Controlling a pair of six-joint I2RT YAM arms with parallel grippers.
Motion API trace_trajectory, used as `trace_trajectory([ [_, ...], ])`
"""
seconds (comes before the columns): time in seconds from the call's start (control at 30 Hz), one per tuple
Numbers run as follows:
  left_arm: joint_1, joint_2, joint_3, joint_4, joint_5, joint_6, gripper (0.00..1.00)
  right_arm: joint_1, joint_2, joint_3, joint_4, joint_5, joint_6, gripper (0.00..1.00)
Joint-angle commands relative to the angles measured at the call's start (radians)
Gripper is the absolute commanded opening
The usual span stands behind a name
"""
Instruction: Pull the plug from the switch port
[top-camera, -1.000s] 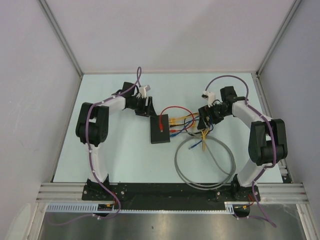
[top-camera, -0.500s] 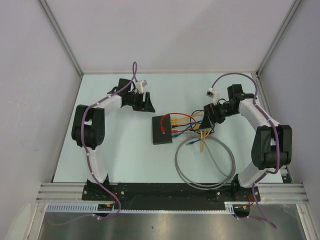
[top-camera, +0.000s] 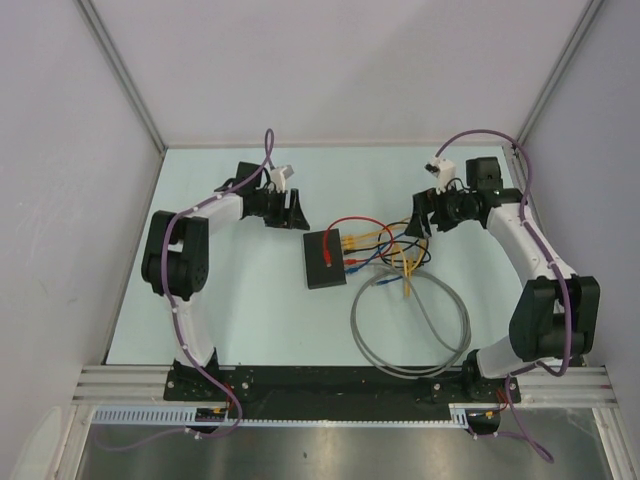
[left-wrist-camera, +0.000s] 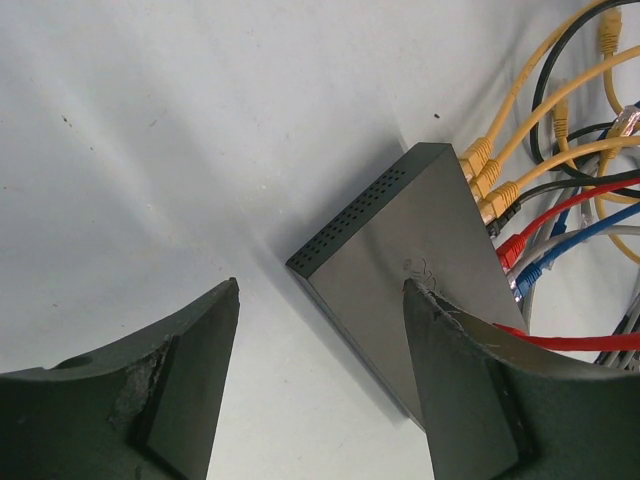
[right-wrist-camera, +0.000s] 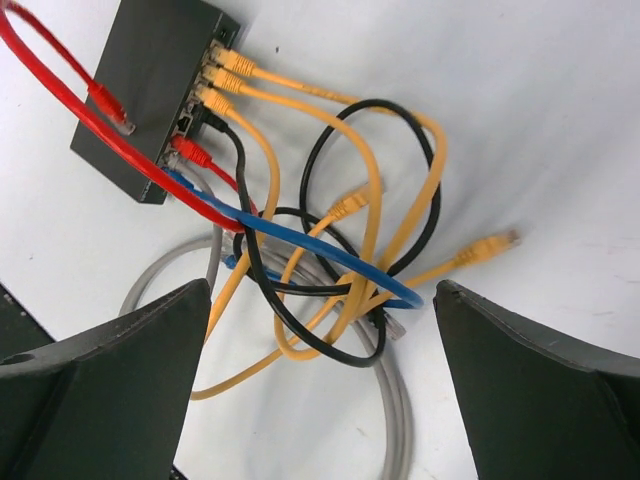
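The switch (top-camera: 325, 258) is a flat black box lying mid-table, with its sockets on the right edge. Three yellow plugs (right-wrist-camera: 225, 62), a black plug, a red plug (right-wrist-camera: 190, 150) and a blue one sit in those sockets. One end of a red cable (right-wrist-camera: 115, 110) lies loose on the switch's top. My left gripper (top-camera: 297, 209) hovers open just behind the switch's far left corner (left-wrist-camera: 420, 240), with that corner in view between its fingers (left-wrist-camera: 190, 350). My right gripper (top-camera: 416, 222) hangs open over the tangled cables (right-wrist-camera: 340, 250), to the right of the switch, touching nothing.
A grey cable (top-camera: 410, 330) lies coiled in a wide loop on the near right of the table, under the yellow, black and blue loops. Loose yellow plug ends (right-wrist-camera: 495, 243) rest on the table. White walls stand close at the left, back and right.
My right gripper has drawn back and up from the cable tangle, and its arm has swung out to the right. The left wrist has shifted slightly. The switch has slid a little to the right.
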Motion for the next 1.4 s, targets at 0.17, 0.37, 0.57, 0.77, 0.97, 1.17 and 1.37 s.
trace_trajectory([
  [0.17,0.001,-0.092,-0.015,0.012,0.003,-0.027,0.72,-0.011,-0.024,0.128,0.095,0.031,0.041,1.00],
  [0.37,0.006,-0.188,-0.122,0.050,0.057,0.027,0.69,0.026,0.268,0.459,-0.033,-0.077,-0.107,0.81],
  [0.57,0.004,-0.146,-0.130,-0.004,0.075,0.080,0.42,0.087,0.717,0.956,-0.408,-0.136,-0.285,0.69],
  [0.77,0.003,-0.061,-0.098,-0.044,0.043,0.099,0.23,0.131,0.967,1.231,-0.546,-0.185,-0.279,0.69],
  [0.97,-0.015,0.062,0.042,-0.166,0.048,0.157,0.22,0.146,0.984,1.149,-0.508,-0.215,-0.227,0.69],
  [1.17,-0.066,0.157,0.167,-0.208,0.065,0.173,0.21,0.137,0.923,0.995,-0.505,-0.130,-0.248,0.71],
  [1.37,-0.103,0.227,0.281,-0.217,0.083,0.163,0.21,0.121,0.835,0.823,-0.488,-0.078,-0.245,0.72],
])
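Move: The right hand, open, is bound for the three plugged-in yellow plugs on the switch's right side, about 5 cm ahead, 14 cm to its left and 15 cm below; the cable tangle lies nearly under it, 2 cm ahead, 2 cm left. From the left hand the switch's middle is some 6 cm back, 6 cm right and 5 cm down. The loose red plug lies on the switch, about 7 cm back and 6 cm right of the left hand. The right hand swings up and forward about 16 cm over the far side of the cables, its fingers narrowing from wide to about two-thirds open, then drops left and comes back some 8 cm towards the yellow plugs, ending about 12 cm lower than it began, turned some 20 degrees counter-clockwise, with its fingers tipped more steeply down. Meanwhile the left hand lifts back a few centimetres while closing its fingers nearly shut, sinks beside the switch's left edge near the far corner, and with the fingertips against that edge pushes the switch to the right. ##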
